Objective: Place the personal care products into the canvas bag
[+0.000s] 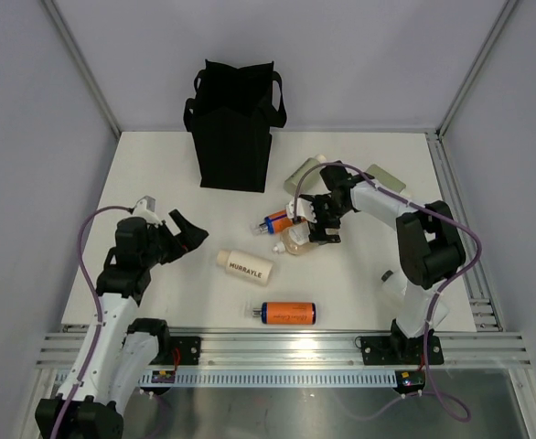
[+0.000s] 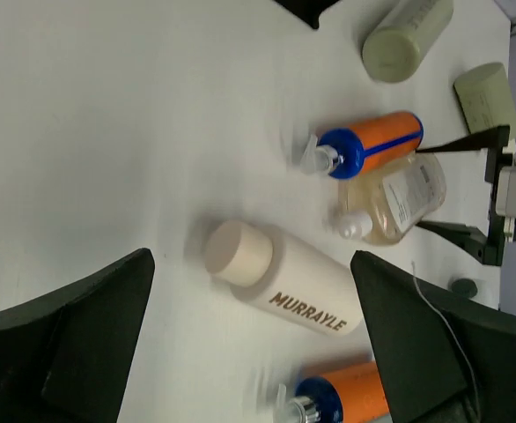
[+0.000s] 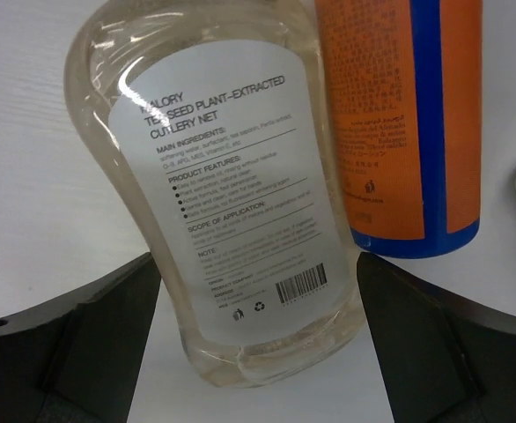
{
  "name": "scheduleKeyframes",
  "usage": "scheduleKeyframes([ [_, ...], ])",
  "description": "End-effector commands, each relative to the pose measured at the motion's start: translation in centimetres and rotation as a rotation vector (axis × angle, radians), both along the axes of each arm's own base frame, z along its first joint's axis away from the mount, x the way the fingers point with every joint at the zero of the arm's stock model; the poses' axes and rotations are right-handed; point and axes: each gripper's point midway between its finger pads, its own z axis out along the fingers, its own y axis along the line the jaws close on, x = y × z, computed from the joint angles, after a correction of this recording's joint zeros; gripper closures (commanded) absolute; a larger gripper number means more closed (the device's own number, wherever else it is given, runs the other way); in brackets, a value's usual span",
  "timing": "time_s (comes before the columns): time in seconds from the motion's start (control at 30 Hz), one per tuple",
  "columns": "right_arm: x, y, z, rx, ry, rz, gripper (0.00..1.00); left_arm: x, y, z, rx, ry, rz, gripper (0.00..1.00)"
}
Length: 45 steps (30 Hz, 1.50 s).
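The black canvas bag (image 1: 234, 123) stands upright at the back of the table. My right gripper (image 1: 317, 225) (image 3: 258, 352) is open, with its jaws on either side of the base of the clear amber bottle (image 1: 297, 240) (image 3: 232, 176). An orange bottle with blue ends (image 1: 277, 220) (image 3: 399, 115) lies beside it. My left gripper (image 1: 187, 238) (image 2: 249, 352) is open and empty, left of the cream MURRAYLE bottle (image 1: 245, 265) (image 2: 284, 286). A second orange bottle (image 1: 288, 313) (image 2: 346, 401) lies near the front. Two sage green tubes (image 1: 303, 174) (image 1: 387, 178) lie behind my right gripper. The white bottle lies beside the right arm's base.
The white table (image 1: 158, 183) ends at an aluminium rail (image 1: 277, 343) in front. Grey walls enclose the left, back and right. The right arm's base (image 1: 375, 350) stands at the front right, with the white bottle's dark cap (image 1: 387, 276) beside it.
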Motion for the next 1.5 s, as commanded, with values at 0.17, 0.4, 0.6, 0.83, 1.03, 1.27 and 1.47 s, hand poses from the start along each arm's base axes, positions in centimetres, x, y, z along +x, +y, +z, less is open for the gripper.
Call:
scheduleKeyframes([
  [0.17,-1.2,1.2,-0.2,-0.022,0.004,0.104,0.01,-0.8,-1.6,0.7,-0.111,-0.085,-0.047,0.01],
  [0.4,-2.5,0.6,-3.8,-0.166,0.104,0.146,0.01,-0.6,-2.8,-0.1,-0.148,-0.038,-0.114,0.01],
  [0.6,-3.7,0.5,-4.7,-0.229,0.102,0.123,0.17,-0.7,-2.9,-1.4,-0.160,-0.016,-0.111,0.01],
  [0.83,-5.4,1.1,-0.8,-0.097,0.156,-0.023,0.96,-0.9,-2.7,-2.5,-0.152,0.009,-0.101,0.01],
  [1.03,-5.8,3.1,6.9,0.257,0.404,-0.290,1.00,-0.5,-2.5,-4.3,-0.172,0.069,-0.049,0.01],
  [1.27,-5.0,5.6,12.8,0.492,0.534,-0.396,1.00,-0.1,-3.0,-4.5,-0.208,0.075,-0.060,0.01],
  [1.47,-3.2,4.7,10.4,0.385,0.521,-0.489,1.00,-0.2,-2.9,-4.2,-0.203,0.061,-0.063,0.01],
])
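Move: The right hand's open fingers stand around the base end of the clear bottle, whose middle is about 3 cm to its left, 1 cm back and 2 cm below; the orange bottle lies some 8 cm left and 3 cm ahead, at the same depth. The left hand has the white MURRAYLE bottle about 11 cm to its right, 2 cm back and 13 cm down, with the clear bottle some 26 cm right and 6 cm ahead of this hand and the lower orange bottle 21 cm right and 14 cm back. Down and back, about 3 cm each way, the right hand settles over the clear bottle, narrows its fingers slightly across the sides and draws back 3 cm more; then it climbs some 12 cm, drifting left and a little forward, with the wrist twisting clockwise, and shuts fully on nothing. The left hand, still open, sinks 6 cm and edges right towards the MURRAYLE bottle. ##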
